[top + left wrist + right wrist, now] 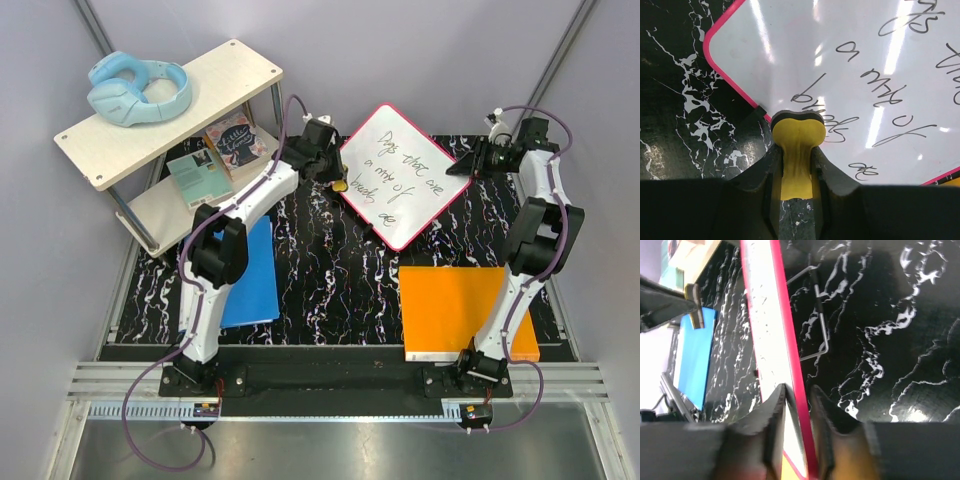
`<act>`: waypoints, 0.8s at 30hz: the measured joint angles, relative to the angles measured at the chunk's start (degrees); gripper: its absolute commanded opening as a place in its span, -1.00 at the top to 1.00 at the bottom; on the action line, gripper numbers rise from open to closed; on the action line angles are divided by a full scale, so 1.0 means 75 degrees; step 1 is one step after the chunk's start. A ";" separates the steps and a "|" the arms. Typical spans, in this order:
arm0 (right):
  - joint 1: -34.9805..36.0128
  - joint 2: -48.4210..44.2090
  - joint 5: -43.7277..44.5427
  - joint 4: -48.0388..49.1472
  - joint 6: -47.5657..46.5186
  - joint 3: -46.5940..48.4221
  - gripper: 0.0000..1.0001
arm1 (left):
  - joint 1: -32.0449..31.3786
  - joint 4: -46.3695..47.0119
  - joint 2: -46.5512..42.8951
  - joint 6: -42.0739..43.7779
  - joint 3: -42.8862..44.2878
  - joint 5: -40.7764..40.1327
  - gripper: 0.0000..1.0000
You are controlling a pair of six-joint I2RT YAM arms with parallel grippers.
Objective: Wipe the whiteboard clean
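The whiteboard point(405, 175), white with a red-pink frame and black handwriting, sits turned like a diamond at the back middle of the black marbled table. My left gripper point(338, 180) is shut on a yellow eraser point(798, 134), whose dark-edged head touches the board's left edge near the writing point(850, 65). My right gripper point(463, 167) is closing on the board's right edge. In the right wrist view its jaws point(797, 392) straddle the red frame point(785, 315), which shows edge-on. A thin wire stand point(821, 315) shows behind the board.
An orange board point(465, 310) lies at the near right by the right arm's base. A blue folder point(250, 270) lies under the left arm. A two-level shelf point(240, 70) at the back left carries blue headphones point(140, 88) and books point(225, 150).
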 measured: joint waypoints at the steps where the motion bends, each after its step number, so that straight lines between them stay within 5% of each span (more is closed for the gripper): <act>1: 0.0000 0.0000 -0.0102 0.0012 -0.0044 0.0000 0.62 | -0.0009 0.0000 0.0000 0.0020 0.0000 -0.0015 1.00; 5: 0.0017 -0.0067 -0.0574 -0.0082 -0.0178 -0.0012 1.00 | -0.0070 0.0096 0.0000 0.0195 0.0000 -0.0149 1.00; 24: 0.0554 -0.1093 -0.0055 -0.0548 -0.1239 -0.0274 1.00 | -0.0245 0.2314 0.0455 0.1029 -0.0431 -0.0597 1.00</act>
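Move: The left hand holds the eraser over the whiteboard's low left side: the word "breeds" is about 7 cm to its right, 1 cm ahead and 7 cm below, the board's left corner some 4 cm left and 3 cm ahead, and its middle 14 cm right, 2 cm ahead and lower. The right hand has the board's raised right corner between its not yet shut fingers, with the board's middle roughly 18 cm left and 2 cm back. The right hand shuts its fingers on the board's right corner to pinch the edge, then keeps hold as it carries the corner up about 5 cm and left some 4 cm, drawing back a little towards its base. Meanwhile the left hand, after a short pause, takes the still-gripped eraser about 4 cm forward and 2 cm right, in over the board towards "a mix of", rising slightly before it sinks again and tipping its fingers up by about 15 degrees; whether the felt touches can't be seen. ##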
